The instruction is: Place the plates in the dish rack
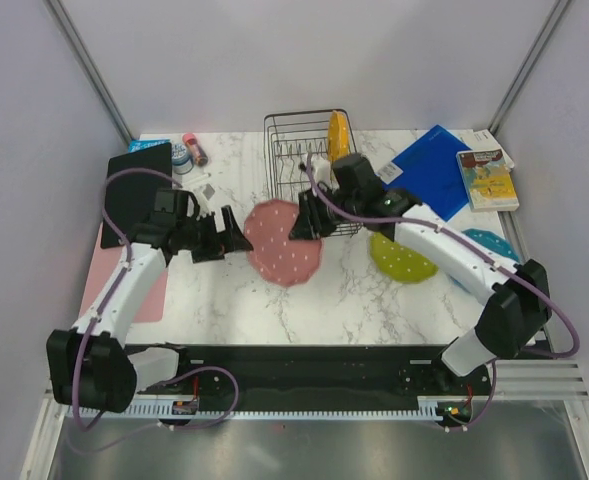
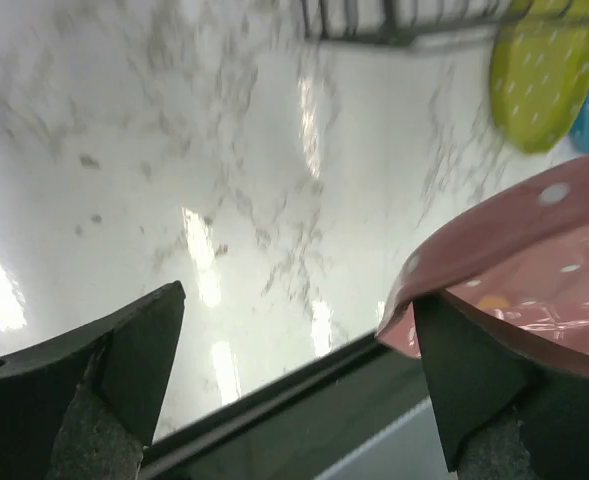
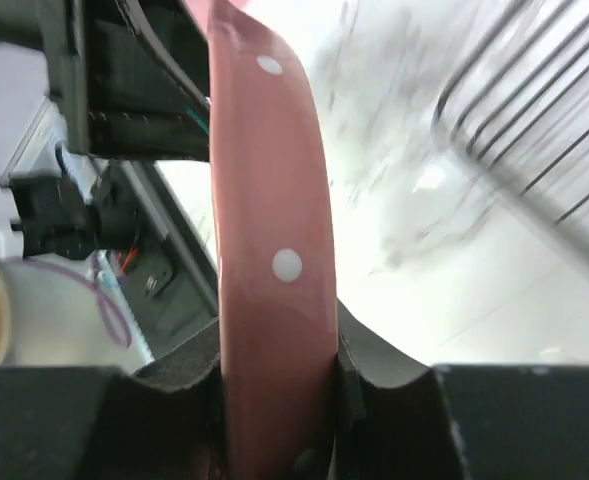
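Observation:
The pink plate [image 1: 284, 242] is held off the table between the two arms. My right gripper [image 1: 309, 215] is shut on its right rim; the right wrist view shows the plate [image 3: 269, 250] edge-on, pinched between the pads of the gripper [image 3: 274, 370]. My left gripper [image 1: 236, 238] is open at the plate's left edge; the rim [image 2: 534, 280] lies against its right finger, gripper [image 2: 299, 330] gap empty. The dish rack [image 1: 294, 150] stands behind, with the orange-yellow plate [image 1: 340, 135] upright in it. The lime green plate [image 1: 402, 258] and teal plate [image 1: 489, 243] lie on the table at right.
A blue folder [image 1: 429, 170] and a book [image 1: 486, 180] lie at the back right. A black tablet [image 1: 139, 175] and small bottles [image 1: 189, 150] are at the back left. A pink mat [image 1: 109, 280] lies under my left arm.

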You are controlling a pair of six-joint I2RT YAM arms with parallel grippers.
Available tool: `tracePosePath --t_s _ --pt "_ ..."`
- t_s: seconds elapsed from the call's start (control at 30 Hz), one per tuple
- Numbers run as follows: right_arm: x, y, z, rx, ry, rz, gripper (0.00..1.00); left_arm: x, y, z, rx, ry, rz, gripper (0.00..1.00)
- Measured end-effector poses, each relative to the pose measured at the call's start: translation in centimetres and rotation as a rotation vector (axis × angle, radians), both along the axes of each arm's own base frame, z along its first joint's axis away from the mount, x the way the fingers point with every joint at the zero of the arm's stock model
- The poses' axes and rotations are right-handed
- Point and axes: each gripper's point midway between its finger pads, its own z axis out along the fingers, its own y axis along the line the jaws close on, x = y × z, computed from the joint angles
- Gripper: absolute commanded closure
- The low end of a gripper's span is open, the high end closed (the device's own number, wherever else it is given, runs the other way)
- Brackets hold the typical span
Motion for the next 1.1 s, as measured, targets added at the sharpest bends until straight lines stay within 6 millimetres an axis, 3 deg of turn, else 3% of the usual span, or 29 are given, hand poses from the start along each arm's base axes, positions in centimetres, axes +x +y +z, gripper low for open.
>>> tracePosePath --t_s 0.1,0.2,0.27,0.43,0.53,0.67,0.77,1.1 --pt "3.3 0.1 6.9 0.002 -0.202 -0.032 1.0 3.5 1.1 5.5 0.053 -0.231 0.073 0.0" --pt "6.6 0.6 10.0 -0.021 -0.365 -0.123 1.0 6.8 2.9 9.7 0.119 -0.406 0.174 0.0" --pt "10.1 0.5 11.3 -0.065 -0.509 -0.259 1.0 7.4 4.8 9.4 0.199 -0.408 0.241 0.0" --pt "20.7 -2.2 13.3 -0.197 -0.731 -0.681 1.0 6.5 8.0 5.8 0.339 -0.282 0.323 0.01" --pt "24.6 -4.2 12.6 -0.264 -0.8 -0.842 1.0 5.8 8.5 4.8 0.359 -0.255 0.332 0.02" --pt "27.4 -6.1 11.5 -0.419 -0.862 -0.971 1.0 4.5 9.4 3.5 0.376 -0.222 0.354 0.03" --pt "28.9 -6.1 11.5 -0.466 -0.897 -1.026 1.0 3.9 9.9 3.1 0.379 -0.212 0.369 0.03" --pt "29.8 -6.9 10.2 -0.559 -0.905 -1.06 1.0 3.7 10.2 3.3 0.372 -0.216 0.384 0.03"
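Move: Ahead and a little to the right of the right hand lies its goal, the free rack place just left of the orange plate: about 28 cm farther out, 7 cm right and 10 cm lower. The orange plate stands some 3 cm to the right of that place; the rack's middle is about 22 cm ahead of the hand, 5 cm right and 15 cm down. From the empty left hand, the same place lies roughly 27 cm ahead, 22 cm right and slightly below. Sweeping the still-pinched pink plate up, then forward over the rack, the right hand travels about 30 cm out, 10 cm up net and a little right, easing down late. Its fingers swing some 60 degrees clockwise and tip up, from pointing left to nearly level forward. The wide-open left hand rises and goes forward, then swings left and sinks, backing away from the plate. ##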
